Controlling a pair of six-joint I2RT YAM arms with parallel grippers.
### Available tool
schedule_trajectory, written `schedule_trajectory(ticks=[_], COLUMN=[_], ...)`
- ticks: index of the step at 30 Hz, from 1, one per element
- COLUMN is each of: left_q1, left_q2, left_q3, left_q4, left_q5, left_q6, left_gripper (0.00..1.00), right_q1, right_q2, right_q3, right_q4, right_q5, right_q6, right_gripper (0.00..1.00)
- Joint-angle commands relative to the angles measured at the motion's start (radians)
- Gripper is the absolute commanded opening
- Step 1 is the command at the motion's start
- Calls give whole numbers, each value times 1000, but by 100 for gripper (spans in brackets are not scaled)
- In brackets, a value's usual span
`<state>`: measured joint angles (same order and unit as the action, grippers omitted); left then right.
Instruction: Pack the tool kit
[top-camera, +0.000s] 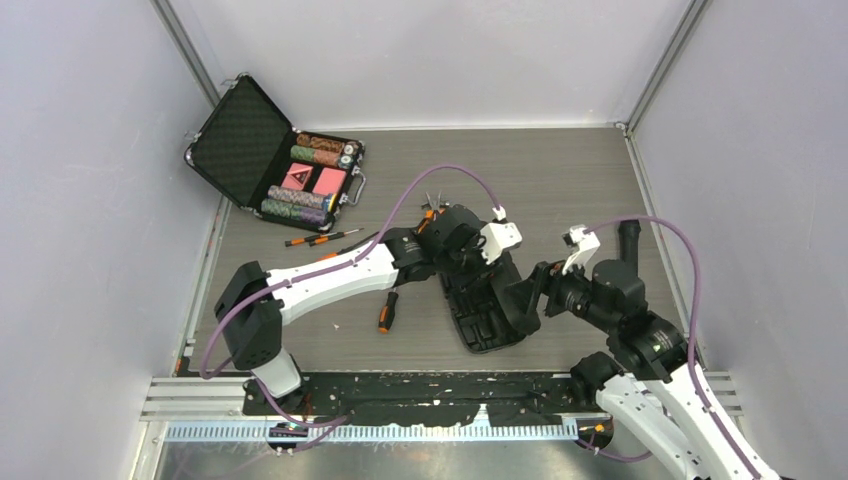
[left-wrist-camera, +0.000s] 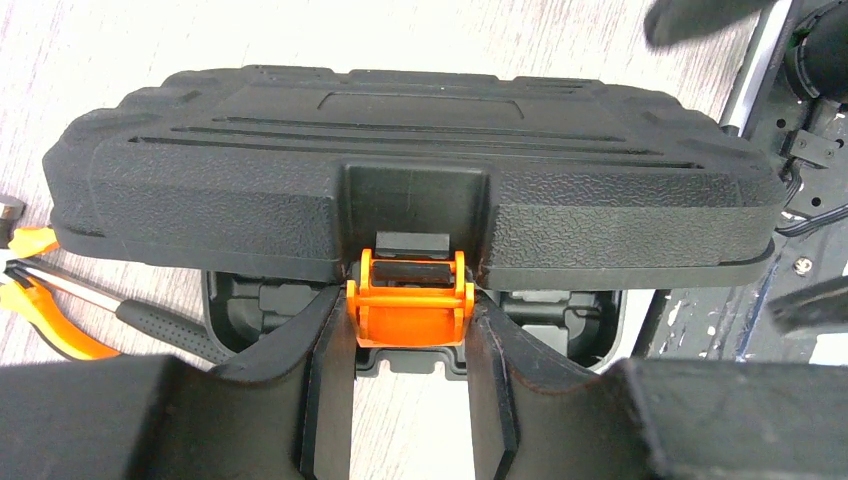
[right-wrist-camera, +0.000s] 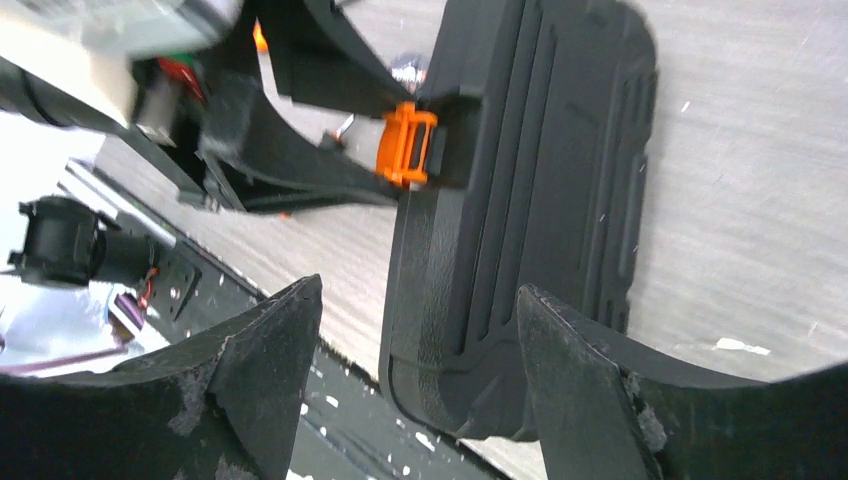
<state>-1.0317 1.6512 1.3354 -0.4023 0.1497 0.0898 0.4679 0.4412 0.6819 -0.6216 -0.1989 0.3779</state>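
Observation:
The black ribbed tool kit (top-camera: 487, 310) lies at the table's middle, near the front edge. In the left wrist view its lid (left-wrist-camera: 400, 190) stands a little above the base, with moulded slots (left-wrist-camera: 540, 310) showing in the gap. My left gripper (left-wrist-camera: 410, 335) is shut on the orange latch (left-wrist-camera: 410, 310), one finger against each side. My right gripper (right-wrist-camera: 418, 292) is open, its fingers either side of the lid's near corner (right-wrist-camera: 470, 370). An orange-and-black screwdriver (top-camera: 386, 312) lies left of the case, and pliers (left-wrist-camera: 40, 300) lie beside the base.
A metal-edged poker chip briefcase (top-camera: 275, 165) sits open at the back left. Two thin screwdrivers (top-camera: 320, 238) lie in front of it. More tools (top-camera: 430, 208) rest behind my left wrist. A black perforated rail (top-camera: 400, 385) runs along the front edge.

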Motion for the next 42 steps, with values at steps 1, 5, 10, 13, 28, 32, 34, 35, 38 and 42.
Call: schedule_trajectory(ticks=[1, 5, 10, 13, 28, 32, 34, 35, 38, 42], left_q1=[3, 4, 4, 3, 46, 59, 59, 59, 61, 61], left_q2=[4, 3, -7, -10, -172, -273, -320, -334, -336, -273], left_q3=[43, 55, 62, 66, -26, -142, -218, -253, -338, -367], left_q4=[23, 25, 28, 28, 93, 152, 186, 206, 252, 276], left_q5=[-25, -27, -24, -16, -122, -223, -287, -314, -337, -307], left_q6=[-8, -26, -48, -59, -183, -283, -363, -415, -572, -689], left_gripper=[12, 12, 12, 12, 75, 90, 90, 90, 90, 92], right_q1=[105, 186, 283, 345, 441, 441, 440, 440, 440, 440], right_q2=[18, 55, 147, 200, 289, 292, 290, 289, 288, 292], right_q3=[-35, -41, -34, -18, 11, 10, 12, 13, 22, 23], right_q4=[-11, -15, -30, -44, -73, -78, -77, -74, -68, -64], right_q5=[73, 202, 376, 511, 722, 732, 733, 729, 724, 730], right_q6=[64, 78, 83, 92, 152, 167, 167, 167, 167, 166], right_gripper=[76, 76, 77, 77, 45, 41, 39, 39, 39, 39])
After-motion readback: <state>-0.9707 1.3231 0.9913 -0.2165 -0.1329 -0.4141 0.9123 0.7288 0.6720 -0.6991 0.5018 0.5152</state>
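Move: The left hand already pinches the orange latch on the tool case's raised lid. The open case tray is about 9 cm under that hand and 2 cm back, 1 cm left; the hammer lies some 7 cm ahead, 7 cm left and 11 cm down. From the open right hand, the lid's near end is about 2 cm ahead, level sideways and 6 cm below; the latch is roughly 4 cm ahead, 5 cm left and 5 cm below. Right hand sinks about 7 cm, pinches lid's near end; left hand releases latch, then leaves 7 cm leftward. ##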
